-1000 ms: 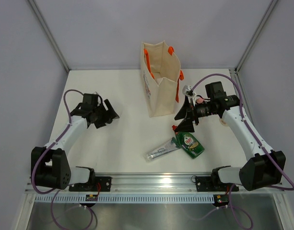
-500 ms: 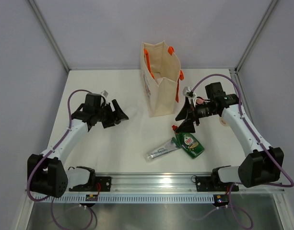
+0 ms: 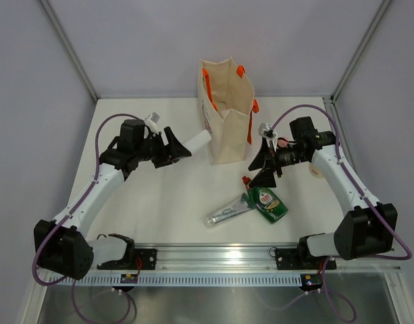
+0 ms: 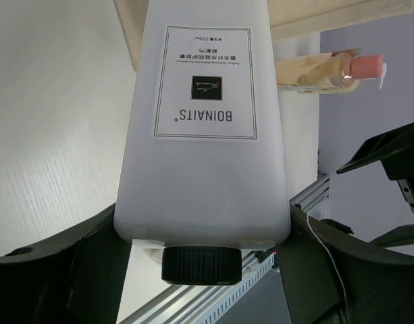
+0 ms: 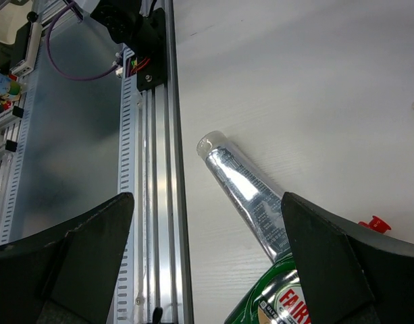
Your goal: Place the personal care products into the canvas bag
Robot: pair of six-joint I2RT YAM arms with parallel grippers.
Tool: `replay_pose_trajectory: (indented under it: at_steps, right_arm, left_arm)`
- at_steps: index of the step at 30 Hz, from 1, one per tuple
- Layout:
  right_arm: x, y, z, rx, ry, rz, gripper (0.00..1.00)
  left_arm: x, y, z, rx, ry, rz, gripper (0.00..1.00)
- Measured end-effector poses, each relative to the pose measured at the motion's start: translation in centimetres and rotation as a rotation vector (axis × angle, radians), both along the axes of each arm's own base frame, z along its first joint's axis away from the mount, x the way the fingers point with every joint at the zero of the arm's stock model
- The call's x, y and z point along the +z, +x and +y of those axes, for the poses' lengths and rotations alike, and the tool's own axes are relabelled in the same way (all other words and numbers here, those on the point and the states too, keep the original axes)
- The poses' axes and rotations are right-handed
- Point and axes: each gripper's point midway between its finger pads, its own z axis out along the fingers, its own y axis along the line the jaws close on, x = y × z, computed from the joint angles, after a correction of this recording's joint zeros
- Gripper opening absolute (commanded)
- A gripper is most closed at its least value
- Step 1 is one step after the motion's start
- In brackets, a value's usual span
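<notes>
My left gripper point(image 3: 171, 150) is shut on a white bottle point(image 3: 196, 142) with a black cap point(image 4: 201, 264). It holds the bottle level above the table, base toward the canvas bag point(image 3: 227, 125), just left of the bag's printed side. The bottle point(image 4: 203, 135) fills the left wrist view between the fingers. My right gripper point(image 3: 264, 167) hangs open over a green red-capped bottle point(image 3: 269, 202) and a silvery tube point(image 3: 228, 210), both lying flat. The right wrist view has the tube point(image 5: 247, 196) and green bottle point(image 5: 291, 297) between the open fingers point(image 5: 71, 250). An amber pink-capped bottle point(image 4: 328, 67) stands right of the bag.
The bag stands upright at the back middle, its mouth open and orange handles point(image 3: 207, 77) hanging at the rim. An aluminium rail point(image 3: 213, 256) runs along the table's near edge. Grey walls close in the back and both sides.
My left arm has swung right and forward, carrying the white bottle from the left side of the table up to the bag. The right gripper has barely shifted.
</notes>
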Motion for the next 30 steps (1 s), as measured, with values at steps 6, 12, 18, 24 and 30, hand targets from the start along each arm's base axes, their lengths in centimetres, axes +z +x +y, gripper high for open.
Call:
replay_pose_trajectory:
  at_steps: [6, 12, 18, 24, 30]
  right_arm:
    - [0.0, 0.4, -0.4, -0.02, 0.0, -0.002, 1.0]
    - [0.2, 0.4, -0.6, -0.026, 0.002, -0.01, 0.99]
    - [0.3, 0.4, -0.6, -0.029, 0.002, -0.012, 1.0]
    - [0.4, 0.4, -0.7, -0.032, 0.003, -0.014, 0.99]
    - [0.5, 0.6, -1.0, -0.045, 0.006, -0.017, 1.0]
  left_arm:
    - [4.7, -0.1, -2.0, -0.058, -0.036, -0.082, 0.0]
    - [11.3, 0.5, -3.9, -0.099, -0.102, -0.199, 0.0]
    - [15.3, 2.4, -5.4, -0.103, -0.153, -0.258, 0.0]
    - [16.5, 7.4, -8.6, -0.103, -0.176, -0.239, 0.0]
    - [16.5, 15.3, -12.5, -0.045, -0.176, -0.245, 0.0]
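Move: The left hand already holds the white bottle; the canvas bag's open mouth lies about 19 cm ahead, 18 cm to its right and 8 cm above it. The silver tube is some 10 cm back and 18 cm right, the green Fairy bottle about 7 cm back and 32 cm right, both roughly 19 cm below. From the idle right hand the bag's mouth is around 27 cm ahead, 7 cm left and 7 cm up. The left hand, keeping its grip on the white bottle, first climbs steeply some 15 cm beside the bag while edging right, its fingers tipping up by about 15 degrees so that the bottle comes nearer level. Once higher than the rim, it stops climbing and swings forward with gathering speed, about 13 cm ahead and half as far right, to bring the bottle over the bag's open mouth. ##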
